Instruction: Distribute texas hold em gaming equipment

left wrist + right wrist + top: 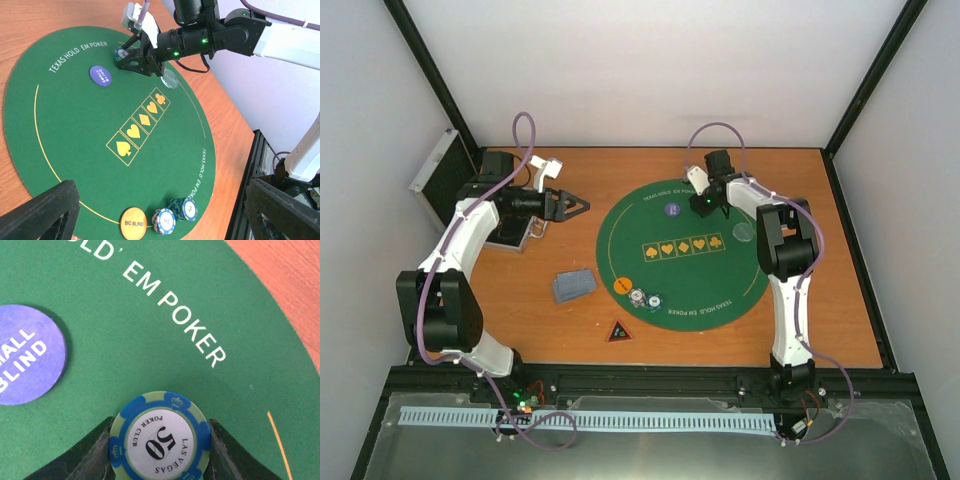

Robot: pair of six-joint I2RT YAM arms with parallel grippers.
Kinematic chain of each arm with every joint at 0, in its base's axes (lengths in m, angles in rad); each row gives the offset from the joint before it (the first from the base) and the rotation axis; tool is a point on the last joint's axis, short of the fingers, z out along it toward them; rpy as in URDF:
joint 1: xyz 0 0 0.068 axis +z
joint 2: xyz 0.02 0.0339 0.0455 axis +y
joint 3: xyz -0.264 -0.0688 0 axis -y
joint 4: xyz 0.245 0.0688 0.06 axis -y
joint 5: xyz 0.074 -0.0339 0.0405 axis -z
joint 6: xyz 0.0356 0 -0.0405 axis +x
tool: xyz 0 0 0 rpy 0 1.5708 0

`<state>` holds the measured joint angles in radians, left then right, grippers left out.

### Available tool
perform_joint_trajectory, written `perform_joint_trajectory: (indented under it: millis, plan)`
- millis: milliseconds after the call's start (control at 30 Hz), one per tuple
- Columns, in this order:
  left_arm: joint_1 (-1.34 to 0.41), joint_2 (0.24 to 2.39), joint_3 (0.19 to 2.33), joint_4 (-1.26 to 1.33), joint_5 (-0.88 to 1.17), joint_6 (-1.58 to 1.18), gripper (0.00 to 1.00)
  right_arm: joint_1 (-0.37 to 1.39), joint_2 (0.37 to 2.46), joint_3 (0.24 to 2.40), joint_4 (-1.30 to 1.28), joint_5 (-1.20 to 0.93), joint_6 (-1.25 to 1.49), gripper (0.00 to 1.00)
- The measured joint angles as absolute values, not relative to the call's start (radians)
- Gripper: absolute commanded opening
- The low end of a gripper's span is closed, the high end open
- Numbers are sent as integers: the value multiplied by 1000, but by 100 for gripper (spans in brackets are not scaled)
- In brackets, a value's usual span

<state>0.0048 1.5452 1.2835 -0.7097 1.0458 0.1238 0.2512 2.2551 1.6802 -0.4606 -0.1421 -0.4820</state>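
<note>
My right gripper (706, 206) is shut on a green-and-blue "50" chip (160, 437), low over the far part of the round green mat (685, 262), beside the purple-blue "small blind" disc (672, 209). The held chip also shows in the left wrist view (121, 53). My left gripper (578, 207) is open and empty, above the table left of the mat. An orange "big blind" disc (134, 223) and two chip stacks (164, 220) (185, 208) sit at the mat's near-left edge. A clear disc (743, 233) lies on the mat's right side. Grey-blue cards (574, 285) and the dark triangle (618, 331) lie on the wood.
A silver case (435, 175) leans at the far left by the black frame post. The wooden table (840, 300) is walled in by white panels. The black rail runs along the near edge.
</note>
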Motion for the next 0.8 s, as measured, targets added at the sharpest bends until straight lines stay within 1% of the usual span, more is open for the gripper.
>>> perform_joint_trajectory:
  millis: [67,133,300,367,433,467,633,700,733,800]
  plan:
    - [5,1545,1283,-709,1044,124,91,251,2270,1704,-470,-138,-481,7]
    - [5,1545,1283,-709,1043,125,92,252,2279,1723,-483,-135,-480,12]
    - [5,1545,1283,-709,1042,126,92,253,2285,1732,-489,-128,-476,33]
    - [5,1545,1283,-708,1042,126,92,253,2285,1732,-490,-127,-473,47]
    - [5,1545,1283,-708,1042,126,92,253,2285,1732,-490,-126,-471,53]
    - [5,1545,1283,-708,1042,126,92,253,2285,1732,-490,-123,-469,55]
    - [5,1544,1283,-708,1039,130,92,252,2285,1732,-485,-115,-463,57]
    - [5,1542,1283,-707,1038,131,92,252,2285,1732,-485,-115,-463,62]
    - [5,1540,1283,-707,1037,133,92,252,2285,1732,-485,-115,-463,67]
    - [5,1538,1283,-708,1034,136,92,251,2284,1732,-482,-113,-461,98]
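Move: Between the right hand's fingers, right at the hand point, is the stack of 50 chips, low over the far part of the green mat. The small blind button lies about 7 cm to that hand's left, level with it; the printed club some 10 cm back and 4 cm to the right; the clear disc about 7 cm back and 11 cm to the right. For the left hand the chip stack is roughly 17 cm ahead, 28 cm to the right and 22 cm below. Easing forward by only about 1 cm with the chip stack still pinched, the right hand comes to a stop low over the mat, to the right of the small blind button. It then holds its height and its downward slant while the fingers open by about half as much again, letting go of the stack on both sides. ##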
